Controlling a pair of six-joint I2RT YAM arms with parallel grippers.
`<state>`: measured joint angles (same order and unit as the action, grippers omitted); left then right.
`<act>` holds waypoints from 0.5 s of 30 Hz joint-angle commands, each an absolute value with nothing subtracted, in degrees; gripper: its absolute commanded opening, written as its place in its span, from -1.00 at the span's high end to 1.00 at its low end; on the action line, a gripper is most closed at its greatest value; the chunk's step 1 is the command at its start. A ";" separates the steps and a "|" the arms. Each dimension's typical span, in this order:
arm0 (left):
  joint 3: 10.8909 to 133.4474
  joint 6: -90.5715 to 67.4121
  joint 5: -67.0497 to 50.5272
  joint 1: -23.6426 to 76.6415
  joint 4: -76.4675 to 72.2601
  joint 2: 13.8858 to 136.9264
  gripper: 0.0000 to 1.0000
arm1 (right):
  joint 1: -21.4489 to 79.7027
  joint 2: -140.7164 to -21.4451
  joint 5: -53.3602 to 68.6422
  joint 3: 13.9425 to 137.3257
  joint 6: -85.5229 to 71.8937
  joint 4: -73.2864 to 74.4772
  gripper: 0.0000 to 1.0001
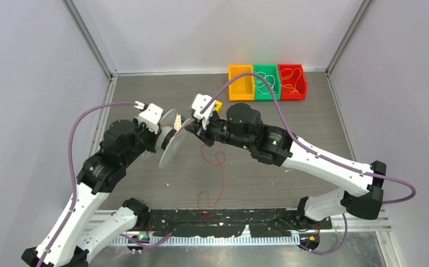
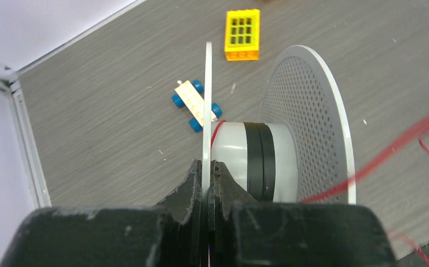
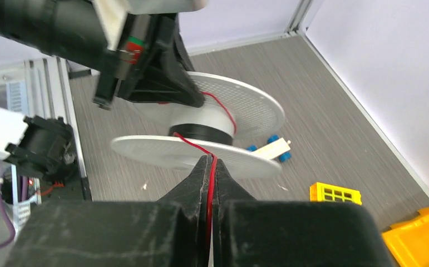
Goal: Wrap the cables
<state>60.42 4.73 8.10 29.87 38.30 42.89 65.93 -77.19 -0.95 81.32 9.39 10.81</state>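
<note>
A white spool (image 1: 170, 143) with two perforated flanges hangs above the table between both arms. My left gripper (image 2: 207, 164) is shut on the edge of its thin near flange (image 2: 207, 94), beside the hub (image 2: 240, 153). The thin red cable (image 3: 192, 144) runs off the hub (image 3: 201, 129) straight into my right gripper (image 3: 211, 161), which is shut on it just under the lower flange (image 3: 162, 149). From there the cable (image 1: 223, 177) drops in loose loops onto the table. In the left wrist view the cable (image 2: 390, 151) crosses as a blurred red streak.
A white toy car with blue wheels (image 2: 195, 105) and a yellow brick (image 2: 242, 34) lie on the table under the spool. An empty orange bin, and green (image 1: 266, 82) and red (image 1: 291, 81) bins holding thin wires stand at the back. A black rail (image 1: 228, 218) runs along the near edge.
</note>
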 commanded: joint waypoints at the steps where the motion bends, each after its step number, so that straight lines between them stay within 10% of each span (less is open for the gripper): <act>1: 62.58 10.76 -4.41 29.88 40.67 41.23 1.00 | 62.93 -78.32 3.87 86.35 13.25 19.05 0.89; 15: 72.26 -4.30 -17.74 29.80 43.85 39.17 1.00 | 54.38 -68.46 9.77 68.09 13.60 12.23 0.85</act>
<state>69.36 2.61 -12.75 29.89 48.27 41.39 54.39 -72.97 5.69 73.89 13.06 18.50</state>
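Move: The left hand grips the spool's left flange, with the spool's middle about 1 cm ahead, 5 cm to its right and 3 cm below. From that hand the red cable pinched by the right fingers is roughly 2 cm back, 11 cm right and 6 cm up; the toy car is 11 cm ahead, 2 cm right, nearly 30 cm below. From the right hand the spool's middle lies about 2 cm ahead, 7 cm left and 8 cm below. Still pinching the red cable, the right hand comes down and to its right by about 6 cm each and some 4 cm forward, passing from above the spool towards its far side. The left keeps its grip on the spool's flange and draws it back about 6 cm and right 4 cm, dipping slightly, then lifting some 4 cm, while turning about 20 degrees clockwise. ##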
